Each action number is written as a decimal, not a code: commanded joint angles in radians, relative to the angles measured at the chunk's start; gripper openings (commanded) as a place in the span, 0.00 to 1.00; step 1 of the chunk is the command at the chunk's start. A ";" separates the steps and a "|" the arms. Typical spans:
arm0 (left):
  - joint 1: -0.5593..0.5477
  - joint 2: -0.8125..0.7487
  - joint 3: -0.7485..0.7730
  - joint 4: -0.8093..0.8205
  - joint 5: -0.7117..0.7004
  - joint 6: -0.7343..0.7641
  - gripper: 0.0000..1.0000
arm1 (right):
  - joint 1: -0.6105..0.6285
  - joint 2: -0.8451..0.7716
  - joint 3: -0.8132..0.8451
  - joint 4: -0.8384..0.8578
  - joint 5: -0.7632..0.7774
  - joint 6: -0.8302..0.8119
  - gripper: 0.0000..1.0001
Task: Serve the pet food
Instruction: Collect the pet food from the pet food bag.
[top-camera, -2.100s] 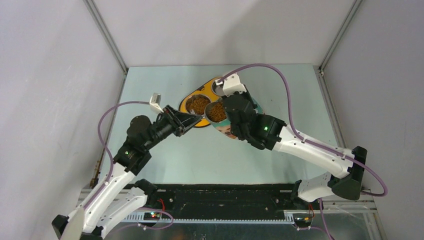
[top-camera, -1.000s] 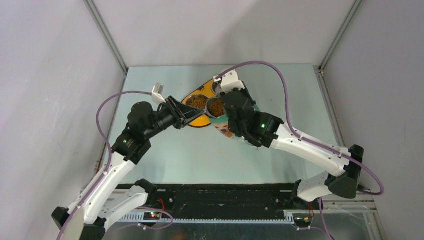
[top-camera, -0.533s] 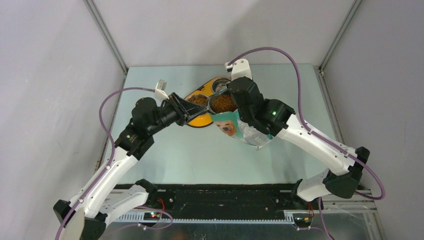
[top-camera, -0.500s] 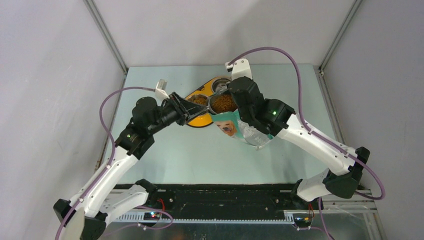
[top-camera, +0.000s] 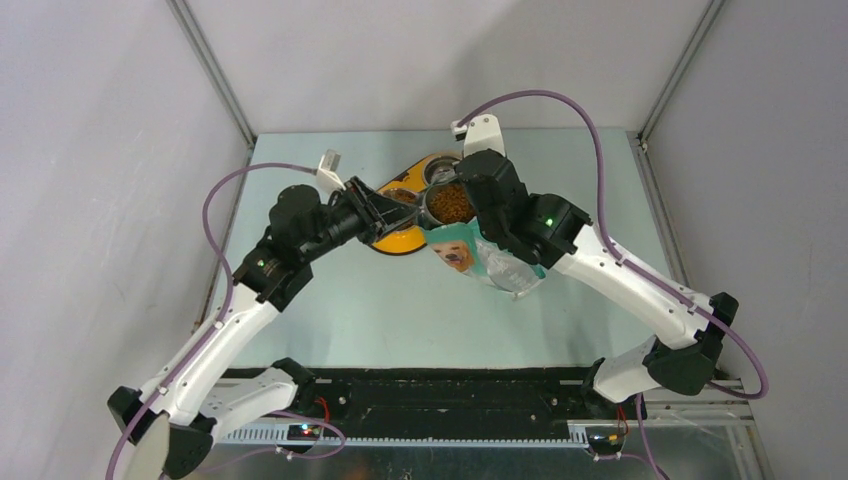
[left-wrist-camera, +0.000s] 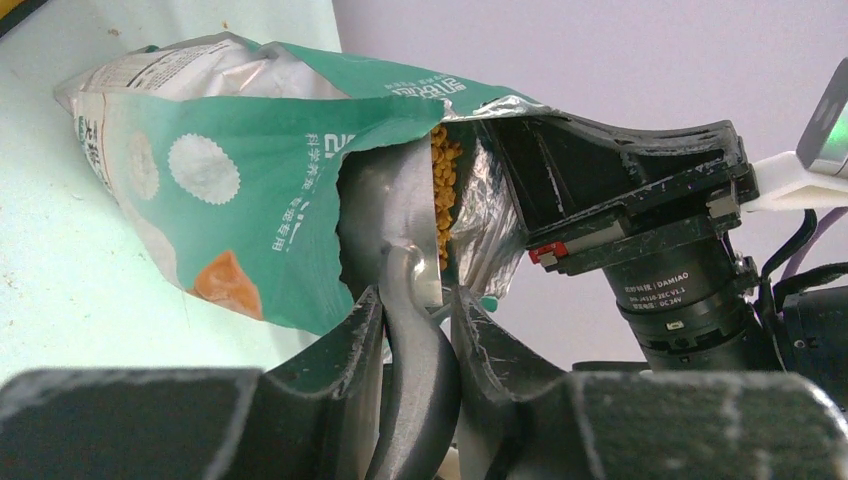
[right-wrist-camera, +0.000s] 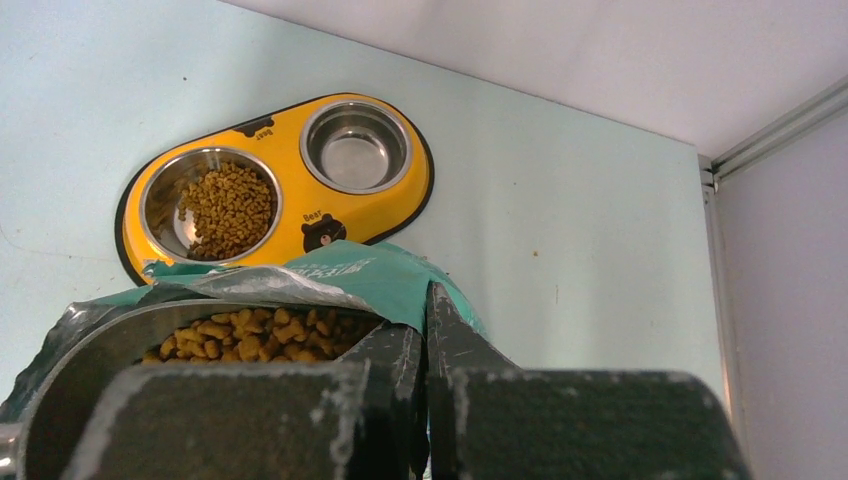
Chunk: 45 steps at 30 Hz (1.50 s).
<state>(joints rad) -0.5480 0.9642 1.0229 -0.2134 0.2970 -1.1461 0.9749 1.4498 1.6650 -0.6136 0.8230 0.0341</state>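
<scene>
The pet food (right-wrist-camera: 255, 335) fills the grey metal scoop (right-wrist-camera: 90, 345), which sits inside the open mouth of the teal bag (right-wrist-camera: 370, 275). More kibble lies in the left bowl (right-wrist-camera: 225, 200) of the yellow feeder (right-wrist-camera: 300, 215). My right gripper (right-wrist-camera: 425, 335) is shut on the bag's top edge and holds the bag (top-camera: 465, 255) up off the table. In the left wrist view my left gripper (left-wrist-camera: 415, 300) is shut on the scoop handle (left-wrist-camera: 410, 360), and the scoop reaches into the bag (left-wrist-camera: 250, 170), where kibble (left-wrist-camera: 443, 190) shows.
The feeder's right bowl (right-wrist-camera: 355, 155) is bare steel. From above, the feeder (top-camera: 395, 238) lies just behind the two grippers, partly covered by the left one (top-camera: 395, 208). Grey walls close in the table (top-camera: 330, 300) on three sides.
Over the last second my right gripper has held the bag up nearly in place. My left gripper has moved a little with the scoop in the bag's mouth.
</scene>
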 joint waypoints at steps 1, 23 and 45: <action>-0.006 -0.061 0.030 0.062 -0.025 0.011 0.00 | -0.009 -0.031 0.092 0.127 0.045 0.010 0.00; 0.033 -0.242 -0.115 0.026 -0.083 -0.038 0.00 | -0.005 -0.055 0.080 0.123 0.081 -0.002 0.00; 0.144 -0.390 -0.287 0.146 0.029 -0.166 0.00 | -0.006 -0.058 0.111 0.102 0.093 0.001 0.00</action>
<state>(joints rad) -0.4324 0.6098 0.7757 -0.1425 0.2939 -1.2663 0.9730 1.4494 1.6741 -0.6323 0.8478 0.0341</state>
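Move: My left hand holds the kibble-filled scoop in the pet food bag's mouth, which is about 9 cm to its right, 4 cm ahead and 3 cm lower. The near, part-filled bowl stands roughly 19 cm ahead, 3 cm left; the empty far bowl some 29 cm ahead, 9 cm right; both about 31 cm below. From my right hand, shut on the bag's rim, the mouth lies about 4 cm back, 2 cm left and 5 cm lower. I draw the scoop out through the mouth of the bag with my left hand, going about 6 cm to the left and some 4 cm back. It rises about 2 cm early on, then sinks most of that again, while the wrist turns and rolls roughly 10 degrees and the fingers keep their grip on the handle. My right hand stays put, still pinching the rim to hold the bag open. ##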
